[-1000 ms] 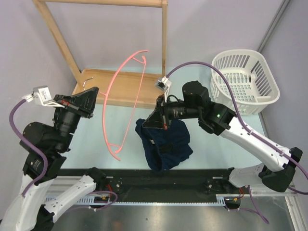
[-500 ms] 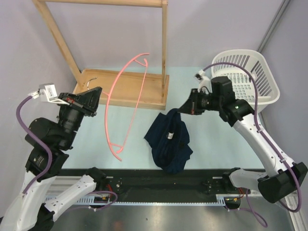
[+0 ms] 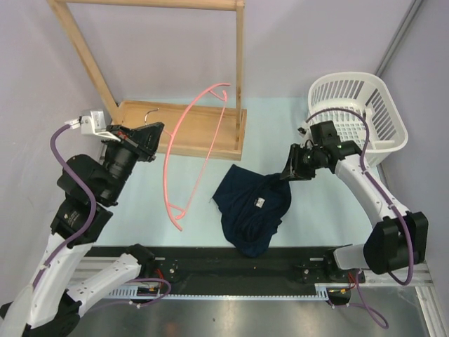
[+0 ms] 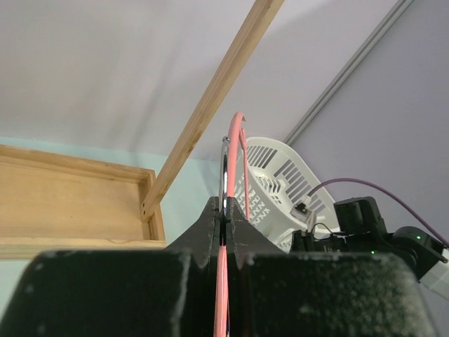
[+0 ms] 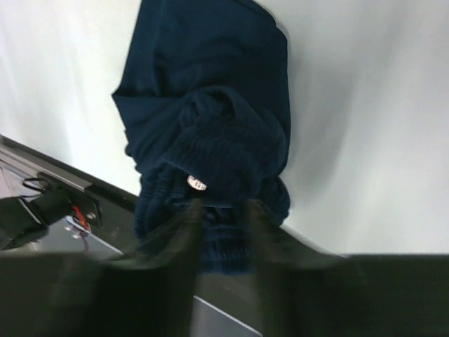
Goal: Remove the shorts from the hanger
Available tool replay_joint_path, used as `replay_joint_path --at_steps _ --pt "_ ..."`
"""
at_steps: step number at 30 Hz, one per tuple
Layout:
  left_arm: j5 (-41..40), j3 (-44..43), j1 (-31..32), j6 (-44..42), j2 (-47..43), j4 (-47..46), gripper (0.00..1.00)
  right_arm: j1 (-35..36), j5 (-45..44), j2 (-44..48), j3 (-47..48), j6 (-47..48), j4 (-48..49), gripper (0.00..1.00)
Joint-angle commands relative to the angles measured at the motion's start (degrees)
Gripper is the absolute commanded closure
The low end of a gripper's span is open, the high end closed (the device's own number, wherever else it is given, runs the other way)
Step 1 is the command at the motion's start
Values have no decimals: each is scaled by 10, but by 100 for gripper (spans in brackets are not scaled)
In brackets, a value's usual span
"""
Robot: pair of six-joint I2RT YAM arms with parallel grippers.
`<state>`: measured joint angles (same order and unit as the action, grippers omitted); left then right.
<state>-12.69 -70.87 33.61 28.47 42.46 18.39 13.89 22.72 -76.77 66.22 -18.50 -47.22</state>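
Note:
The dark navy shorts (image 3: pixel 249 207) lie crumpled on the pale table, off the hanger. In the right wrist view the shorts (image 5: pixel 210 105) show a small white label. My right gripper (image 3: pixel 284 175) hovers at their right edge; in its own view the right gripper (image 5: pixel 223 210) has its jaws parted, with fabric seen below the gap. The thin pink hanger (image 3: pixel 166 175) hangs bare in the air left of the shorts. My left gripper (image 3: pixel 157 129) is shut on it near its metal hook. Up close the left gripper (image 4: pixel 224 207) pinches the hanger (image 4: pixel 238 133).
A light wooden rack (image 3: pixel 240 70) stands at the back, its base board behind the hanger. A white slotted basket (image 3: pixel 319 88) sits at the back right, also seen as the basket (image 4: pixel 273 182). A black rail (image 3: pixel 231 256) runs along the near edge.
My right gripper has carried the shorts rightward, let them settle on the table and parted its jaws. The left arm has shifted the hanger slightly right and back.

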Motion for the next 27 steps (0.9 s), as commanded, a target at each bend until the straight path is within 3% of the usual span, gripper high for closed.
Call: replay_joint_path --at_steps 1,2,4,8,16,21,27 --pt "16 -15 -3 8 5 -46 100 2 -7 -26 3 -13 -14 45" --pt "16 -16 -3 8 9 -48 100 3 -9 -32 3 -20 -35 28" --pt "18 -16 -3 9 11 -51 100 2 -28 -39 3 -25 -59 14" --pt "28 -7 -3 14 19 -62 100 2 -85 -13 1 -15 -121 1" --pt "50 -5 -3 26 34 -72 100 1 -171 86 -19 -67 -174 0" --pt "50 3 -3 40 24 -60 100 15 -34 96 -57 -124 -140 0" --pt "47 20 -3 66 -4 -40 100 173 -44 100 -114 -269 -31 0"
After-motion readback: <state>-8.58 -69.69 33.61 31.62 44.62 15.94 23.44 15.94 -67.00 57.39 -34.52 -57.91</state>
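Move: The shorts lie below the right hand, their middle some 10 cm back, 8 cm to its left and roughly 12 cm lower. The white basket stands about 18 cm ahead and 25 cm to the right of that hand, the wooden rack base some 15 cm ahead and 32 cm to the left. From the left hand the shorts are about 6 cm back, 21 cm right and 42 cm down. Right gripper opens wide off the shorts' edge, drawing back about 9 cm, swinging right, then left again. ##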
